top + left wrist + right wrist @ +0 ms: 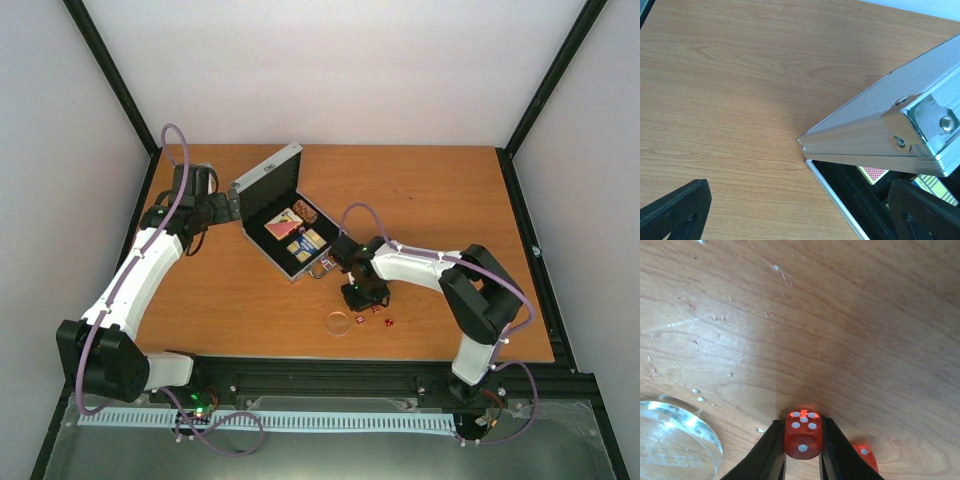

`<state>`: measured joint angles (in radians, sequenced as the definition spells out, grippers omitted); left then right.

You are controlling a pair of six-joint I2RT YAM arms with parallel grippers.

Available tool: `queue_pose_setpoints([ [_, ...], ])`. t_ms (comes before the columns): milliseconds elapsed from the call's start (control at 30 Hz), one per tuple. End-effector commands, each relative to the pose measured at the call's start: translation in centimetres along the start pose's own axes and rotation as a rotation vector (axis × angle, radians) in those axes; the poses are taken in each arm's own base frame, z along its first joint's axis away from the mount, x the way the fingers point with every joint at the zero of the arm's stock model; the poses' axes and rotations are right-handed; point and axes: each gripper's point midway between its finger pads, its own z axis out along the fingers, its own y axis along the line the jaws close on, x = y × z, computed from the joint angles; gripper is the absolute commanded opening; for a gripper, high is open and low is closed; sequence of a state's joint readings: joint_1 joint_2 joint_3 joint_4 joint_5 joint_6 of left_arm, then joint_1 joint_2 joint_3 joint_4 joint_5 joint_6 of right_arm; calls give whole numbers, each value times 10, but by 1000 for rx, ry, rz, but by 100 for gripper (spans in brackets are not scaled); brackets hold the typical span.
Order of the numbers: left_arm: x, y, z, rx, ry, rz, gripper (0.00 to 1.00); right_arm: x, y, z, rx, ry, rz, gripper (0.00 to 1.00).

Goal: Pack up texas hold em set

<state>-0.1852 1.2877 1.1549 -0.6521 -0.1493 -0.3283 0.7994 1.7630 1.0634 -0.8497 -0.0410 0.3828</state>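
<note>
The silver case point(262, 172) stands open on the table, its black-lined base point(322, 240) holding the red-white deck point(281, 225), the blue-yellow deck point(307, 242) and dark chips point(305, 210). My left gripper point(226, 207) is open at the case's left corner, its fingers point(677, 210) straddling the lid point(890, 130) and base rim point(835, 195) without touching them. My right gripper point(803, 460) is shut on a red die point(803, 435), at the table surface in front of the case. A second die point(865, 455) lies just right of it. The clear disc point(675, 440) lies to the left.
In the top view the clear disc point(338, 323) and loose red dice point(390, 322) lie near the table's front edge, below the right gripper point(362, 297). The case's metal handle point(322, 266) faces that gripper. Black frame posts stand at the table's back corners.
</note>
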Motion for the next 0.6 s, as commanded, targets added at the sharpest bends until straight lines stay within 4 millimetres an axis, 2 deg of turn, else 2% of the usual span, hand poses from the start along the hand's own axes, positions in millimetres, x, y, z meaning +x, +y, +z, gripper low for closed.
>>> queue_pose_setpoints([
  [0,-5,2,-4,-12,-12,13,100,-13,4,-10,9,-25,-10,17],
  [133,-6,2,-5,-10,-15,13,100,-35,12,-35,-1,-80,-23,16],
  [267,-7,1,-7,-5,-18,14,100,-69,29,-63,-42,-157,-41,16],
  [400,-6,1,-6,-4,-14,14,100,-105,47,-71,-71,-207,-75,16],
  [467,-6,1,-6,-5,-13,13,100,-129,57,-78,-81,-248,-97,15],
  [567,-6,1,-6,-4,-14,9,100,-161,66,-72,-80,-282,-115,15],
])
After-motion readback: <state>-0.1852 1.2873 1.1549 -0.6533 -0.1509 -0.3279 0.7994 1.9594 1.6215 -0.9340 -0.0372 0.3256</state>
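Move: The right gripper already has a red die between its fingertips at the table. The open case it goes to has its middle about 17 cm ahead and 17 cm left; its handle is nearer, some 9 cm ahead and 9 cm left. Another red die lies about 1 cm back and 3 cm right, the glass disc about 4 cm back and 6 cm left. From the left gripper, the case's middle is some 14 cm right, 2 cm ahead and 19 cm below. Keep the die pinched in the right gripper and lift it off the table, carrying it forward and left in about equal parts, some 14 cm across, towards the open case. Climb about 8 cm on the way, most of it early, then level off on nearing the handle while swinging the fingertips forward and left by some 15 degrees. ##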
